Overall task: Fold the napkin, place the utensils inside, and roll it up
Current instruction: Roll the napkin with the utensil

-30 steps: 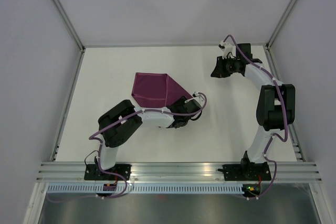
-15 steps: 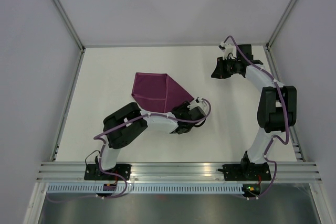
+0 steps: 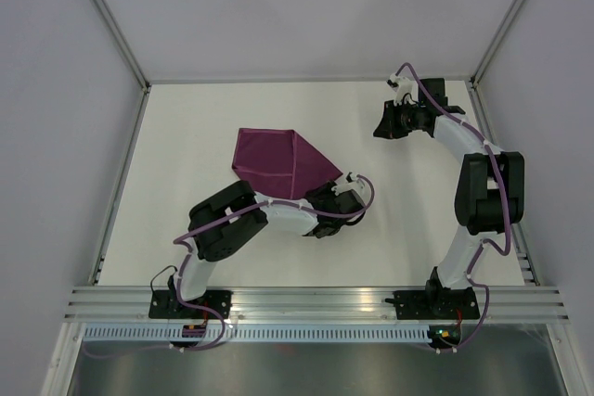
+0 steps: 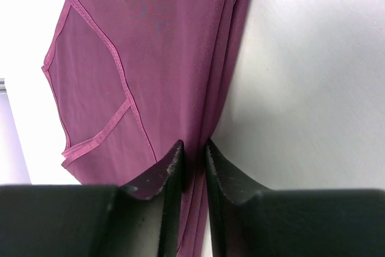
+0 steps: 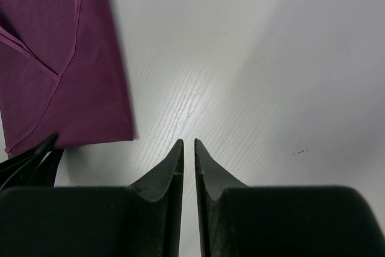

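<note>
The dark magenta napkin point(image 3: 278, 159) lies partly folded on the white table point(image 3: 186, 136), left of centre. My left gripper point(image 3: 327, 194) is at its near right corner. In the left wrist view the napkin point(image 4: 150, 58) runs up the frame, and its layered right edge passes between the fingertips of the left gripper point(image 4: 192, 144), which is shut on it. My right gripper point(image 3: 382, 127) hovers over bare table at the far right. In the right wrist view the right gripper point(image 5: 187, 142) is all but shut on nothing, with the napkin point(image 5: 54, 76) at upper left. The utensils are out of view.
White walls and a metal frame point(image 3: 111, 25) close in the table on three sides. An aluminium rail point(image 3: 316, 303) runs along the near edge by both arm bases. The left arm's elbow point(image 3: 223, 220) lies low over the table, near the napkin.
The left gripper's jaws have closed onto the napkin's near right edge. The left elbow has shifted a little right and nearer. The right arm has barely moved.
</note>
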`<action>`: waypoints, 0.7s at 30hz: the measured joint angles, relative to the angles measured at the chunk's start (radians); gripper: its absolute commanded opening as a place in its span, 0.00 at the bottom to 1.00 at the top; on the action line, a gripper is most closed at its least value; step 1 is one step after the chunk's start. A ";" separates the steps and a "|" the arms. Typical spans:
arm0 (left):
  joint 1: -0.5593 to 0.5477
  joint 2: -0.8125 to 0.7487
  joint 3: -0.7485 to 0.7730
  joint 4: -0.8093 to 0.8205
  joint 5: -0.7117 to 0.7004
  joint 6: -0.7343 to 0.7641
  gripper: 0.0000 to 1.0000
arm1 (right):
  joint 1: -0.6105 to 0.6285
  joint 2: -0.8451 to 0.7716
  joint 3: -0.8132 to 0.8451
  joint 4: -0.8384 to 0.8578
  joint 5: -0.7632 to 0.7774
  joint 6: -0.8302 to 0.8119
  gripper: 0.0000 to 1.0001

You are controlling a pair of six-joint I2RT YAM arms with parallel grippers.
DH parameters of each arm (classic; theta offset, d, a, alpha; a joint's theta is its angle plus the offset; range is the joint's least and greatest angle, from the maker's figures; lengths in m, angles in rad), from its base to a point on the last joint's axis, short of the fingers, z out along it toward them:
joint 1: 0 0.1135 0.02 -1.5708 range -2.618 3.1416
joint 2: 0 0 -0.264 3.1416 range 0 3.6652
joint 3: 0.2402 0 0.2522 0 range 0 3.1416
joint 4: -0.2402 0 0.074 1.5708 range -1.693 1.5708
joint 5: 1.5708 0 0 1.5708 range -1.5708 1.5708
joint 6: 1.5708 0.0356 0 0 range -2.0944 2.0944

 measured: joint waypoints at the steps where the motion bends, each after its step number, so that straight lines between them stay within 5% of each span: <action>1: 0.000 0.002 0.000 0.002 0.000 0.000 0.23 | 0.000 0.000 0.000 0.000 0.000 -0.001 0.17; 9: 0.002 0.006 0.001 0.002 -0.003 0.013 0.02 | 0.000 0.000 -0.008 0.003 0.000 -0.009 0.16; 21: 0.032 -0.032 0.003 -0.023 0.105 0.023 0.02 | 0.000 -0.010 -0.016 0.002 -0.001 -0.053 0.16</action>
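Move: Between the left hand's parted fingertips lies the rolled near-right edge of the napkin, at the hand point and about 1 cm lower. The napkin's right corner is some 5 cm to the right and 4 cm ahead; its far corner is about 15 cm ahead and 7 cm to the left, its left corner roughly 20 cm left and 6 cm ahead. From the right hand, that gripped stretch of edge lies about 19 cm left, 13 cm back and 10 cm below. Closing its partly open fingers fully, the left hand pinches the napkin's rolled edge, one fingertip on each side, about 6 cm in from the right corner. The hand stays practically in place low at the table, fingers slanting forward and down; once shut, it tips its fingertips about 5 degrees further down. ##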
